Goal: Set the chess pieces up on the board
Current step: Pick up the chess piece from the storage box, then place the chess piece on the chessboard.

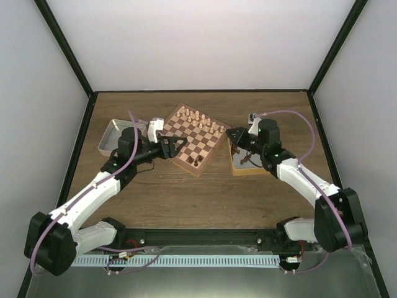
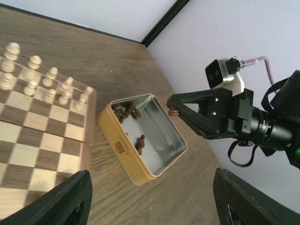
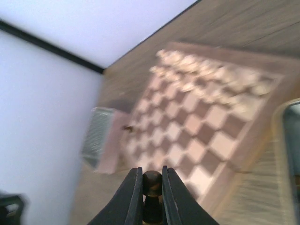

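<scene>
The board (image 1: 209,148) lies turned like a diamond in the middle of the table, with pale pieces (image 1: 200,118) along its far side and a few dark chess pieces (image 1: 195,162) near its front corner. My right gripper (image 1: 232,134) is shut on a dark pawn (image 3: 152,182) and hangs over the yellow tin (image 2: 123,149). The tin holds several more dark pieces (image 2: 140,142). In the left wrist view the right gripper (image 2: 172,106) shows with the pawn (image 2: 172,112) in its tips. My left gripper (image 1: 178,147) is open over the board, its fingers (image 2: 70,199) wide apart around nothing.
A grey metal tin (image 1: 113,137) sits at the back left, behind the left arm. The yellow tin (image 1: 248,166) stands just right of the board. Black frame posts and pale walls close in the table on three sides.
</scene>
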Robot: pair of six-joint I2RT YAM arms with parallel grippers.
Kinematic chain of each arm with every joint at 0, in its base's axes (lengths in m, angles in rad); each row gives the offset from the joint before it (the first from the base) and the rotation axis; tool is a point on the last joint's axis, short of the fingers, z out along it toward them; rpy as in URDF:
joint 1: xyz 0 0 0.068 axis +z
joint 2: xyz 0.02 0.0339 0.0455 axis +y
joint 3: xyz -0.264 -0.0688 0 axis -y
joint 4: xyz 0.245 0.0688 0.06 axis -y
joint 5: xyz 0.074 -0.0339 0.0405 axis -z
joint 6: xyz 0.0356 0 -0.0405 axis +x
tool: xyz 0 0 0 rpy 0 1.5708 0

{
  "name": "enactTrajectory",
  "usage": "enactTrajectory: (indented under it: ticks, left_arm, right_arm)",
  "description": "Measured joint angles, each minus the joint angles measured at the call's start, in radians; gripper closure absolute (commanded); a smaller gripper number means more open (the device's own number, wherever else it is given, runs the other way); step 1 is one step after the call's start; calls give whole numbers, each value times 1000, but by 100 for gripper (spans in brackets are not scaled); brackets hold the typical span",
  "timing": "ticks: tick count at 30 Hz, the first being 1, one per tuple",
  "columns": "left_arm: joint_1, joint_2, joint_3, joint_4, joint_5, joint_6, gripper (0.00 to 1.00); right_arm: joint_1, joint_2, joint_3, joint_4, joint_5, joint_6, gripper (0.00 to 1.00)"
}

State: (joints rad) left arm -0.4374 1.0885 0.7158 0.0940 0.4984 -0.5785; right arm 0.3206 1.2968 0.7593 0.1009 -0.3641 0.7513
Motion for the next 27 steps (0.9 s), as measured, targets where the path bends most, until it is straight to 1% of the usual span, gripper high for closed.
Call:
enactTrajectory:
  ticks: [5,9,11,17,19,25,27]
  left_arm:
    - [-75,38,-6,45,-53,-13,29]
    - [-121,61,-11,53,-103,0,29]
    - [-135,73,-13,53,-128,11,31]
    - [-147,101,-26,55,-146,32,38]
    - [-147,111,-28,68,-134,34,44]
    - [-150,134,-33,108,-87,32,50]
    - [-150,137,-39,116,-74,32,56]
  right_arm:
    - [117,-11,-34,174,-78,224,91]
    - [210,16,-36,261,-105,375,91]
    - [240,34,-36,294,-115,440,90]
    - [286,91,-19,309,-143,534,90]
    - [297,104,-9,310,-149,550,89]
    - [312,119,2,312,-163,584,89]
    - [311,122,2,315,-167,594,89]
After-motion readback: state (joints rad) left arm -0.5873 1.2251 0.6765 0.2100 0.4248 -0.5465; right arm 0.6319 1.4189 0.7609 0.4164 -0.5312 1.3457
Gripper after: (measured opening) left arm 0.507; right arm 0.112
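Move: The dark chess piece already held in the right fingers is about 21 cm to the left hand's right, 6 cm ahead and 7 cm lower. The dark pieces standing on the near board corner are about 5 cm right of the left hand, 2 cm ahead and 23 cm below. From the right hand, the left gripper is some 20 cm left, 6 cm back and 6 cm higher; the storage box's middle is about 13 cm right, level fore and aft, 18 cm below. Right swings its gripped piece 14 cm left, 7 back, rolling, towards left's fingers, which shift right, sink and narrow. ##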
